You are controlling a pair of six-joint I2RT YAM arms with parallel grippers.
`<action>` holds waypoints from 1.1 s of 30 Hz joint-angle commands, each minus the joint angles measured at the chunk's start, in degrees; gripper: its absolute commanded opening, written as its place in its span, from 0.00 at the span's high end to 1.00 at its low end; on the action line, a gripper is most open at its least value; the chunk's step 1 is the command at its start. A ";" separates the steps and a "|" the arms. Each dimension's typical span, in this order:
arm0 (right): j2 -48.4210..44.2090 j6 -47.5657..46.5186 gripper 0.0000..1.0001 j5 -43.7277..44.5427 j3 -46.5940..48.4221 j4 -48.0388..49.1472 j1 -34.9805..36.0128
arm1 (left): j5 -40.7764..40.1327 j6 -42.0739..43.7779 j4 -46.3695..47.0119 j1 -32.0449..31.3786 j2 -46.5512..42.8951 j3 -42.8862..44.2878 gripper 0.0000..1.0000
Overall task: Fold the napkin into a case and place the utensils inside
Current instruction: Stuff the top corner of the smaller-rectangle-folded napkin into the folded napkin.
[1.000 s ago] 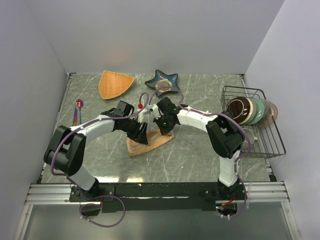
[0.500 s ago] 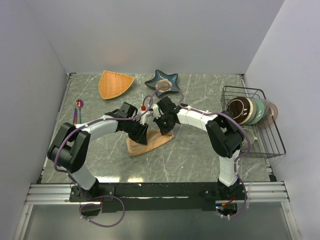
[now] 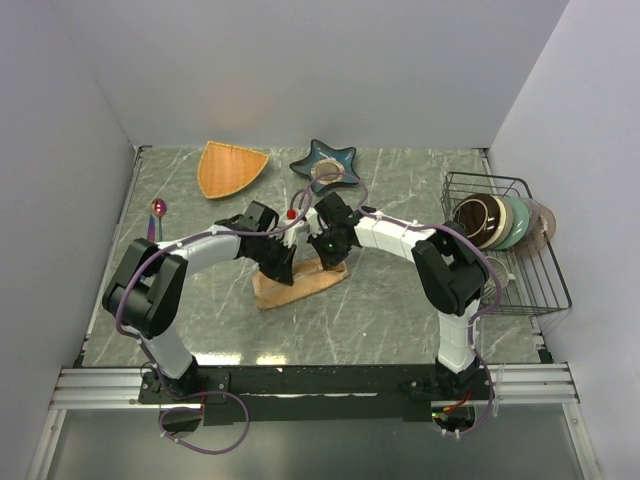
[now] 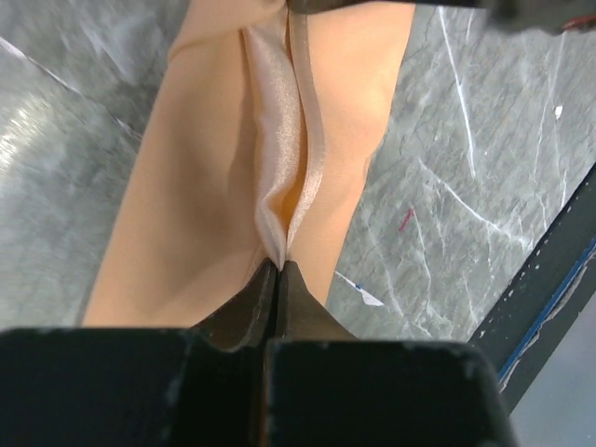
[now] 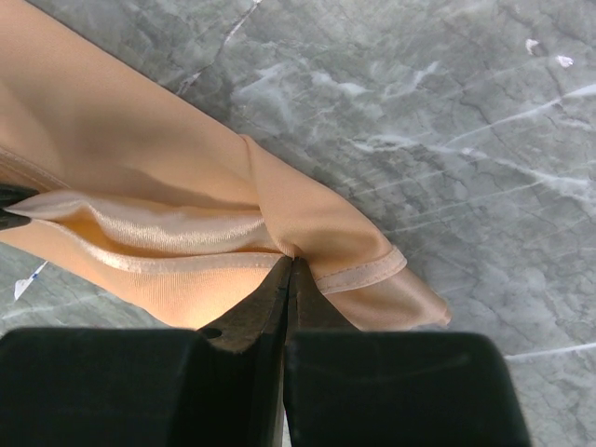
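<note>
The peach-orange napkin point(image 3: 308, 285) lies bunched mid-table, with both grippers down on it. My left gripper point(image 3: 281, 266) is shut on a raised fold of the napkin point(image 4: 205, 186); the satin pinch sits right at its fingertips point(image 4: 277, 267). My right gripper point(image 3: 329, 256) is shut on the napkin's point(image 5: 140, 140) other end, where a hemmed corner curls past its tips point(image 5: 291, 261). The utensils point(image 3: 156, 212), a purple-pink spoon among them, lie by the left wall, far from both grippers.
An orange fan-shaped dish point(image 3: 230, 167) and a dark blue star-shaped dish point(image 3: 326, 163) sit at the back. A wire rack point(image 3: 505, 285) holding several bowls stands at the right edge. Walls close in the left and right sides.
My left gripper has closed from open onto the napkin fold, and the left arm's elbow has shifted right. The right gripper stays shut on the napkin.
</note>
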 commanded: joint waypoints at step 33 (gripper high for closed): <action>-3.79 5.60 0.61 -18.88 8.81 -13.34 -10.88 | -4.98 14.32 -2.24 -0.29 12.43 9.25 0.99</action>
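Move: Already pinched in the left fingers is the rim of the folded napkin's pocket; the napkin's middle lies about 3 cm to that hand's right. The napkin's left end is some 6 cm left of that hand and 2 cm back. From the right hand, its fingers shut on the tuck, the middle of the napkin lies about 6 cm left and 4 cm back, while its right end is some 4 cm right and 2 cm back. Both ends lie barely below the fingertips. Keeping its pinch on the pocket rim, the left hand carries it about 6 cm forward and a little right, rising some 2 cm first and then sinking to slightly below its starting height, with the wrist turning about 15 degrees. The right hand, shut at first, drags right nearly 3 cm along the napkin's tuck, then opens about a third, lifts off some 3 cm and tips its fingertips back. ##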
